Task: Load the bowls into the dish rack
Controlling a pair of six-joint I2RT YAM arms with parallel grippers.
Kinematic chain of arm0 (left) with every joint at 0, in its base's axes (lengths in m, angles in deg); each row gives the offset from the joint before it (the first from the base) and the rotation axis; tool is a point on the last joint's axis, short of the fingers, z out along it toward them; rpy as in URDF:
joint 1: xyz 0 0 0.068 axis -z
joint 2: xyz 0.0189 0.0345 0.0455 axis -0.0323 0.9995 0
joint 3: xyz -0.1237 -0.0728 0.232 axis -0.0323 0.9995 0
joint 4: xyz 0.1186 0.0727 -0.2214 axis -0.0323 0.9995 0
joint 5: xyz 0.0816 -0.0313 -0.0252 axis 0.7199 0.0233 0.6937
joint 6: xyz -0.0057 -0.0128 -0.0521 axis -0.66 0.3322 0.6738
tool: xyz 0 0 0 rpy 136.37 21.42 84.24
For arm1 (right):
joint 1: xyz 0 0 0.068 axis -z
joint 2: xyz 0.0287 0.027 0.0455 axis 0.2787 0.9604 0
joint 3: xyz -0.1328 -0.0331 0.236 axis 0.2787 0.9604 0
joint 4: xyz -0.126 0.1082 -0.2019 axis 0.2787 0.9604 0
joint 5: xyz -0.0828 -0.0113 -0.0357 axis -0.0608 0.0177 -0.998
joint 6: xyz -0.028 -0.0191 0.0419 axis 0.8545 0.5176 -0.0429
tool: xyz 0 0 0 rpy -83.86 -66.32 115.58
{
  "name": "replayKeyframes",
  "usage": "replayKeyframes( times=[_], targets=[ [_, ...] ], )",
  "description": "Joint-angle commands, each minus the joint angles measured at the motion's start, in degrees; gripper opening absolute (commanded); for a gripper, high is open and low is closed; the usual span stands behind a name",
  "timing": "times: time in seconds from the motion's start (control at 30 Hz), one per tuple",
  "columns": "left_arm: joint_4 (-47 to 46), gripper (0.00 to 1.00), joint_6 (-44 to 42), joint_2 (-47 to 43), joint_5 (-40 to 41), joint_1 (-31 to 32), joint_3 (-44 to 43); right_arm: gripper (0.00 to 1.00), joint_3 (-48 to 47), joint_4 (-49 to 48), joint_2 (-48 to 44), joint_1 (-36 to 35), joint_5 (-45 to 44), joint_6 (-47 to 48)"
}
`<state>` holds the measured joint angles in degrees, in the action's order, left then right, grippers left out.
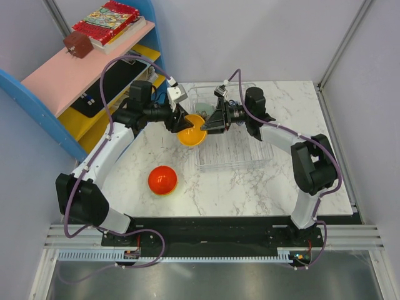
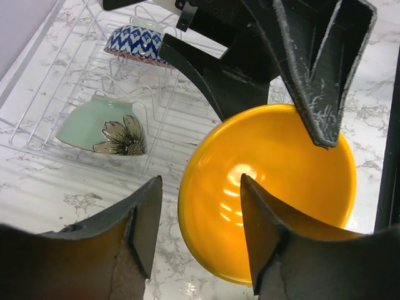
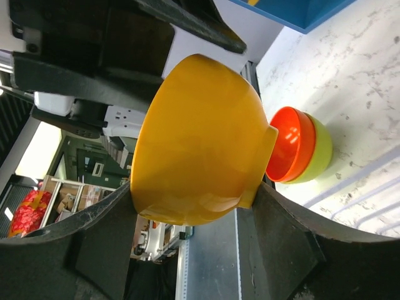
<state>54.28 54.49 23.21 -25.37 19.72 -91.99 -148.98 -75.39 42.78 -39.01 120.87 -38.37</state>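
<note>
The orange-yellow bowl [image 1: 190,133] hangs tilted at the left edge of the clear dish rack [image 1: 237,156]. My right gripper [image 1: 210,122] is shut on it, one finger at its rim and one at its foot [image 3: 195,190]. My left gripper [image 1: 178,122] is open, its jaws straddling the bowl's rim [image 2: 200,187] with gaps on both sides. In the left wrist view the pale green bowl [image 2: 94,128] and the blue-and-white bowl [image 2: 140,42] stand on edge in the rack [image 2: 37,106]. The red-orange bowl [image 1: 162,179] sits nested in the yellow-green bowl [image 3: 320,153] on the table.
A blue-and-pink shelf unit [image 1: 81,69] with books [image 1: 106,22] stands at the back left. Grey walls close in the table behind and at the right. The rack takes up the back middle of the marble table [image 1: 250,187].
</note>
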Motion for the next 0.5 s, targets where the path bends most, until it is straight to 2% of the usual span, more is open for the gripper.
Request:
replayKeyframes(
  times=[0.0,0.1,0.23,0.33,0.37,0.47],
  targets=[
    [-0.36,0.63,1.61,-1.47,-2.19,0.24,-0.03,0.13,-2.15,7.8,-1.38,0.59,-1.73,9.48],
    [-0.62,0.76,2.74,-1.82,-1.4,0.15,-0.29,0.11,-2.68,12.99,-1.47,0.86,-2.78,14.04],
    [-1.59,1.0,4.95,-2.44,1.49,-0.55,-0.38,0.06,-5.04,23.18,-2.17,2.52,-5.5,22.49],
    [-1.5,1.0,5.39,-3.67,1.68,-2.74,0.76,0.02,-8.01,32.12,-3.31,4.54,-9.8,30.9],
    [-1.42,1.0,5.48,-3.85,1.24,-3.71,1.2,0.01,-9.34,40.78,-3.75,5.07,-11.03,34.42],
    [-0.28,1.0,5.22,-4.99,-0.07,-8.62,3.92,0.0,-12.95,52.68,-5.5,6.22,-18.68,44.63]
  ],
)
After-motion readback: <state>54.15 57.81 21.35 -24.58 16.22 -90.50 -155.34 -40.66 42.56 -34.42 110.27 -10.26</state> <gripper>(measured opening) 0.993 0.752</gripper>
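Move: The dish rack's middle, over which the already held yellow bowl is being taken, lies about 4 cm ahead of the right hand, 9 cm to its right and 18 cm below. The green bowl stands some 9 cm ahead, 1 cm left; the patterned bowl 8 cm ahead, 12 cm right, both about 16 cm below. From the left hand, the red-orange bowl on the table lies roughly 16 cm back, 8 cm left and 20 cm below. The yellow bowl, still pinched at its right side by the right fingers, is carried forward and down about 4.5 cm each and some 3 cm right, towards the rack's middle, with the wrist turning clockwise and rolling left side down. The left fingers, already parting at its rim, spread fully open, then draw off a couple of centimetres to the left. ##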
